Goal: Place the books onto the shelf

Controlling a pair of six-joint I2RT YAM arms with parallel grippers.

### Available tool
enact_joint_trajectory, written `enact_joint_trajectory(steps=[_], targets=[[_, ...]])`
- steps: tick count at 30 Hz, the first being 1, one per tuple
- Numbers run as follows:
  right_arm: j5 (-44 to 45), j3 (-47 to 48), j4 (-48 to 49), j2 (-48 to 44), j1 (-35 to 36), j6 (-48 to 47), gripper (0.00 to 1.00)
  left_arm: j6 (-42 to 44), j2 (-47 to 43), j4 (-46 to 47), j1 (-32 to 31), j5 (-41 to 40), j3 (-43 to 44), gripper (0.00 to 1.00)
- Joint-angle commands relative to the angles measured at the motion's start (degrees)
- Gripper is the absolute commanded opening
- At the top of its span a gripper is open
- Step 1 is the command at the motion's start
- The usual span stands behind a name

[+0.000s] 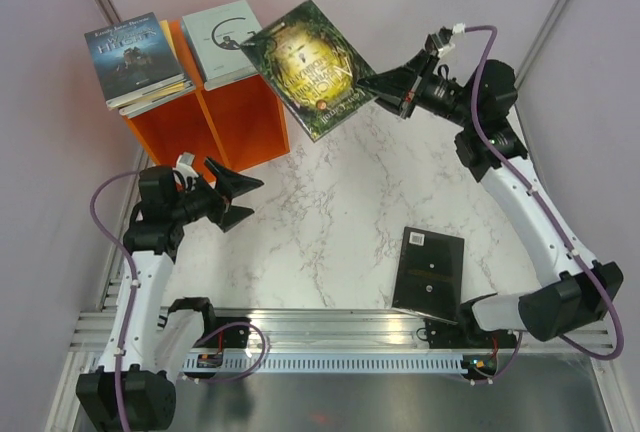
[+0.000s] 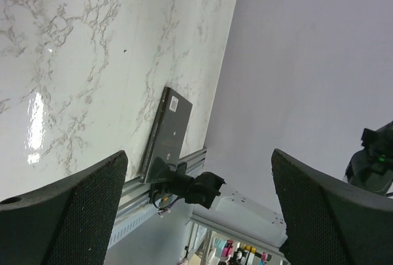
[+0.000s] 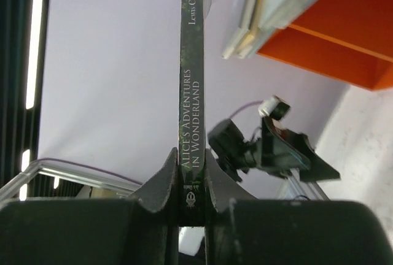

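Observation:
The orange shelf (image 1: 250,122) stands at the back left, and in the right wrist view it shows as an orange shelf (image 3: 334,29). On its top lie a dark blue book (image 1: 135,52) and a pale grey book (image 1: 222,40). My right gripper (image 1: 374,90) is shut on a green-gold book (image 1: 310,67), held tilted in the air beside the shelf's right side; the spine of this green-gold book (image 3: 191,81) sits clamped in the right gripper (image 3: 191,176). A black book (image 1: 430,272) with a barcode sticker lies flat near the front edge. My left gripper (image 1: 253,199) is open and holds nothing.
In the left wrist view the wide-apart fingers (image 2: 67,216) frame the black book (image 2: 169,131) and the right arm's base (image 2: 190,186). A metal rail (image 1: 330,332) runs along the front edge. Pale walls close in the back and sides.

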Motion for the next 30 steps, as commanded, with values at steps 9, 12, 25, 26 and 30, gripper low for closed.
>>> enact_joint_trajectory(steps=[9,12,25,26,30], targets=[[7.3,34.8,3.1,22.5,3.2,3.6,0.0,2.5,-7.0,-3.2,0.2,4.3,-7.1,0.99],[11.5,47.8,-4.7,30.6,5.3,0.6,0.0,2.5,-7.3,-3.1,0.3,4.4,-7.2,0.99],[26.3,64.9,-7.9,50.2,13.3,1.9,0.0,3.9,-8.3,-5.0,0.3,4.7,-6.4,0.98],[27.0,65.2,-7.9,50.5,13.7,2.0,0.0,4.0,-8.3,-5.2,0.2,4.8,-6.5,0.98],[30.1,65.2,-6.1,52.1,14.8,2.6,0.0,4.3,-8.1,-5.2,0.3,4.9,-6.5,0.98]])
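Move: The Alice book is gripped by its spine in my right hand. It is bound for the grey book on the shelf's right-hand stack, about 23 cm ahead, 26 cm left and 7 cm below that hand. The Heights stack lies roughly 18 cm farther left of the grey book and 3 cm nearer; the orange shelf's middle is some 22 cm ahead, 33 left and 28 below my right hand. From my empty left hand the grey book is about 29 cm ahead, 5 left and 16 up. Keeping the Alice book pinched, I swing my right hand forward and left, about 20 and 16 cm, in an arc: first up some 6 cm to clear the stack, then down about 10 cm over the grey book. On the descent I tip the hand down and turn it some 10 degrees clockwise to line the book up. My open left hand backs off and sinks a few centimetres, away from the shelf. ##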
